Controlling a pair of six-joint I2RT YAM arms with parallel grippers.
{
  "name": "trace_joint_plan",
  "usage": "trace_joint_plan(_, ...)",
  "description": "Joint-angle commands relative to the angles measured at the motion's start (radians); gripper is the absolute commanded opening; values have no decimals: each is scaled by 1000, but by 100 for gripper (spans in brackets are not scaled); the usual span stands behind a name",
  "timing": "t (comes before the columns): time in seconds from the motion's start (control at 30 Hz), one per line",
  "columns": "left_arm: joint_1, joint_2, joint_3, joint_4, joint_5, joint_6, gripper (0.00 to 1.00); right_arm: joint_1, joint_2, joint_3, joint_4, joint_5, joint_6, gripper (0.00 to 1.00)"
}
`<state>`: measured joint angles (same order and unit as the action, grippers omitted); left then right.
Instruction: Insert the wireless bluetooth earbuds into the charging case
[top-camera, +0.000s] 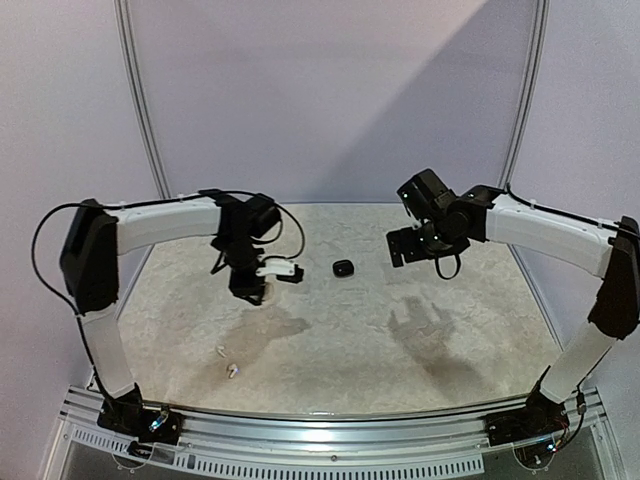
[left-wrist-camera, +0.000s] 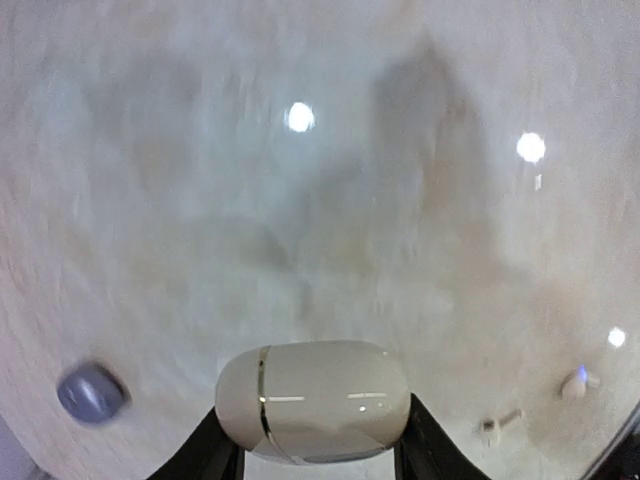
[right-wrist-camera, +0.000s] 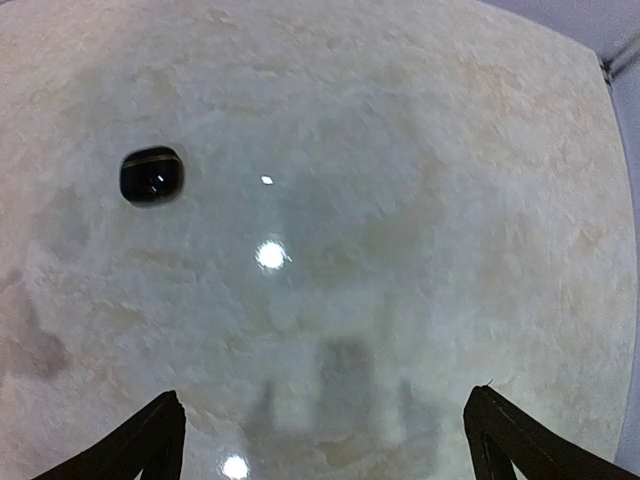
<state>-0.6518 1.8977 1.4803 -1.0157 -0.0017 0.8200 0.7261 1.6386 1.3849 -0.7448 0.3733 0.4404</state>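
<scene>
My left gripper (top-camera: 258, 283) hangs above the table's left half, shut on a white pebble-shaped charging case (top-camera: 277, 270). In the left wrist view the case (left-wrist-camera: 313, 398) lies crosswise between the two black fingers (left-wrist-camera: 212, 452), with its lid seam closed. Two tiny white earbuds (top-camera: 220, 351) (top-camera: 233, 371) lie on the table near the front left; the left wrist view shows them at its lower right (left-wrist-camera: 578, 382) (left-wrist-camera: 495, 425). My right gripper (right-wrist-camera: 325, 440) is open and empty, hovering over the right half of the table (top-camera: 415, 245).
A closed black case (top-camera: 343, 268) sits mid-table between the arms, at the upper left in the right wrist view (right-wrist-camera: 152, 175). A blurred greyish-lavender rounded thing (left-wrist-camera: 90, 392) lies on the marbled tabletop (top-camera: 450, 340) at the lower left of the left wrist view.
</scene>
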Motion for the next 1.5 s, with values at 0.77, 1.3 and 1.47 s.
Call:
trace_joint_plan(0.77, -304, 136, 106, -74, 26, 71, 99, -2, -501, -390, -29, -142, -12, 99)
trace_joint_plan(1.3, -120, -45, -40, -224, -39, 148, 99, -2, -342, -311, 112, -476, -371, 99)
trace_joint_plan(1.47, -61, -91, -95, -192, -19, 118, 99, -2, -304, -300, 198, -576, -564, 99)
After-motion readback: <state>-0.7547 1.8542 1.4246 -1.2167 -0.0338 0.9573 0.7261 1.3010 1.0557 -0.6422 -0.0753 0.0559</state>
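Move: The left hand already grips the white charging case; the bare table spot where it will go is about 8 cm back, 11 cm right and 7 cm below that hand. Of the two white earbuds, also 7 cm below the hand, the nearer lies some 11 cm back and 9 cm left, the other 16 cm back and 6 cm left. The black case is roughly 16 cm ahead and 19 cm right. From the right hand the spot lies about 12 cm back, 22 cm left and 17 cm below. The left hand carries the white case right, back and down, some 11, 8 and 7 cm, turning clockwise nearly 20 degrees, opens wide to let go of it on the table, then rises about 7 cm and swings left some 12 cm, away from the case and towards the earbuds. The empty right hand, staying open, draws back about 9 cm, first swinging right and then returning left, and ends turned some 30 degrees counter-clockwise. ##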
